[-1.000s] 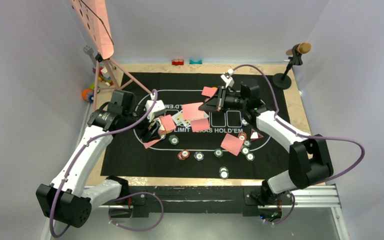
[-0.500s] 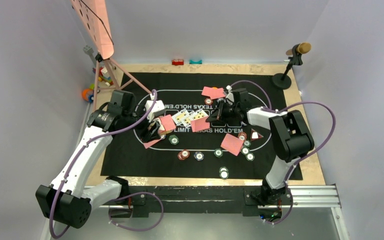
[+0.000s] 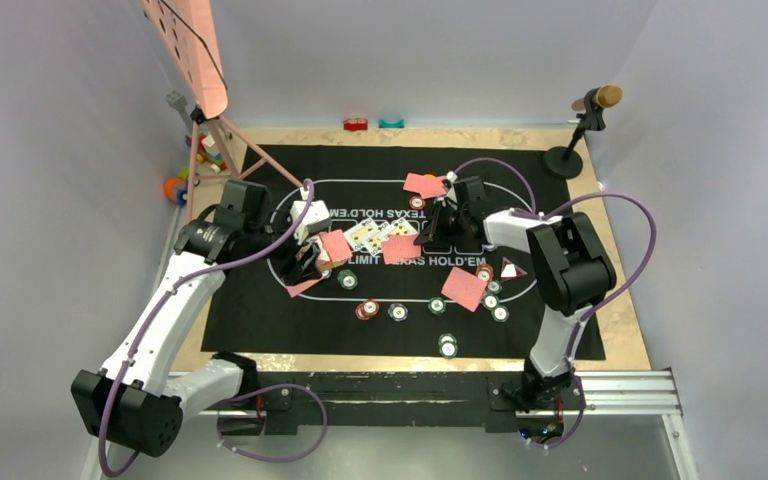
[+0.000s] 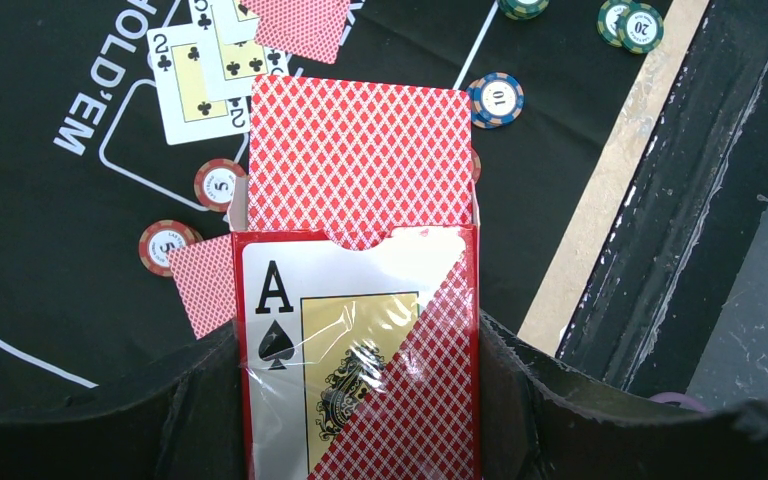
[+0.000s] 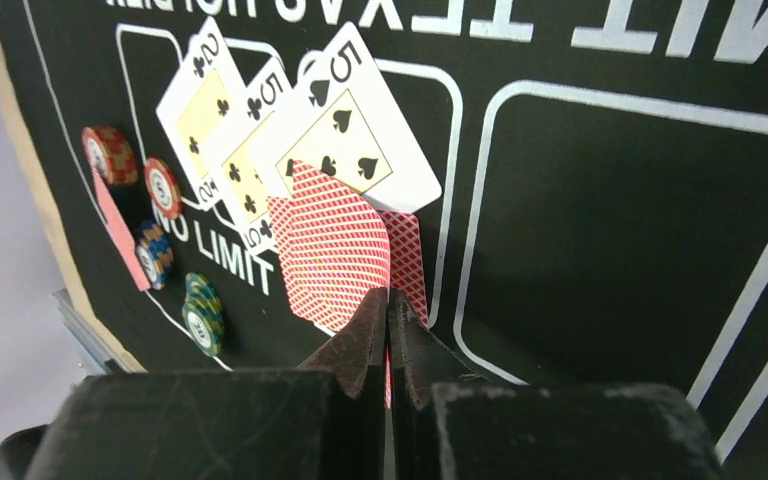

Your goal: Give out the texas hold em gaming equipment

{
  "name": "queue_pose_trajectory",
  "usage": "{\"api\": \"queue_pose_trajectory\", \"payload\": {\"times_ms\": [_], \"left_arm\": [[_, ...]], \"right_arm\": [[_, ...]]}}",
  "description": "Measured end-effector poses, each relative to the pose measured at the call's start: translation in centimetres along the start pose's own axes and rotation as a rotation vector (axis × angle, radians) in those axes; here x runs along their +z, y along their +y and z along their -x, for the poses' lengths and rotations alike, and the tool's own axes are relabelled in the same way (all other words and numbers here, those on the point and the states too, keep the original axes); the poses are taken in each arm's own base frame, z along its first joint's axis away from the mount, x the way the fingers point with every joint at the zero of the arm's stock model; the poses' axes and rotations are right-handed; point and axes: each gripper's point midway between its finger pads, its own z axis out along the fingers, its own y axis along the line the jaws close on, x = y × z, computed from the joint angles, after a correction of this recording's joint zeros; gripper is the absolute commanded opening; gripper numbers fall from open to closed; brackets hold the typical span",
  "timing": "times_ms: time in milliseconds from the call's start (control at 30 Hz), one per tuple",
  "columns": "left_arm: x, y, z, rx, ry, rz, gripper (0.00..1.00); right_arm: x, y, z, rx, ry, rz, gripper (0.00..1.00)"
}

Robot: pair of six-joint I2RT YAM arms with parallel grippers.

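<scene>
My left gripper (image 4: 360, 405) (image 3: 305, 262) is shut on a red card box (image 4: 360, 350) showing an ace of spades. A stack of red-backed cards (image 4: 360, 160) sticks out of the box's open end. My right gripper (image 5: 390, 305) (image 3: 428, 238) is shut on the edge of one red-backed card (image 5: 335, 250) (image 3: 400, 248), low over the mat's middle. Just beyond it lie three face-up cards: a two of clubs (image 5: 200, 100), a five of clubs (image 5: 245, 160) and a five of spades (image 5: 350, 130). More red-backed cards (image 3: 464, 288) and chips (image 3: 367, 309) are scattered on the black mat (image 3: 260, 300).
A pink stand on a tripod (image 3: 210, 130) rises at the back left, with small toys (image 3: 182, 180) by its feet. A microphone on a stand (image 3: 588, 112) is at the back right. Two small blocks (image 3: 356, 124) lie beyond the mat. A black rail (image 4: 680, 200) runs along the near edge.
My right arm has folded inward and brought its red-backed card down and forward to the mat's middle, uncovering the face-up cards. The left arm and its box have not moved.
</scene>
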Motion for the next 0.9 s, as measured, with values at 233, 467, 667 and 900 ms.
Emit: {"api": "queue_pose_trajectory", "payload": {"times_ms": [233, 467, 667, 900], "left_arm": [[0.0, -0.1, 0.1, 0.000, -0.004, -0.005, 0.00], [0.0, -0.2, 0.1, -0.001, -0.006, -0.010, 0.00], [0.0, -0.3, 0.1, -0.002, -0.006, -0.014, 0.00], [0.0, -0.4, 0.0, -0.006, -0.004, -0.018, 0.00]], "right_arm": [[0.4, -0.8, -1.5, -0.028, 0.023, -0.098, 0.24], [0.4, -0.2, -1.0, -0.061, -0.002, -0.153, 0.50], [-0.2, -0.3, -0.8, -0.099, -0.027, -0.243, 0.67], [-3.8, 1.6, -0.2, -0.150, -0.058, -0.299, 0.79]]}}
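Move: The right hand, fingers shut on a playing card and only some 2 cm above the mat, is laying that card at a spot about 7 cm to its left and 2 cm back. An earlier face-down card lies roughly 4 cm left and 2 cm back; the face-up five of spades is about 5 cm left and 2 cm ahead. For the left hand, holding the card box, the spot is about 13 cm right, 1 cm ahead and 17 cm down. Down and slightly back at first, barely more than 1 cm, the right hand eases the bent card onto the mat by the earlier face-down card, then opens its fingers to about three quarters and lets go. Meanwhile the wrist tilts some 20 degrees so the fingers point more steeply down, and the hand finally lifts straight off, about 5 cm. The left hand keeps the card box still. ##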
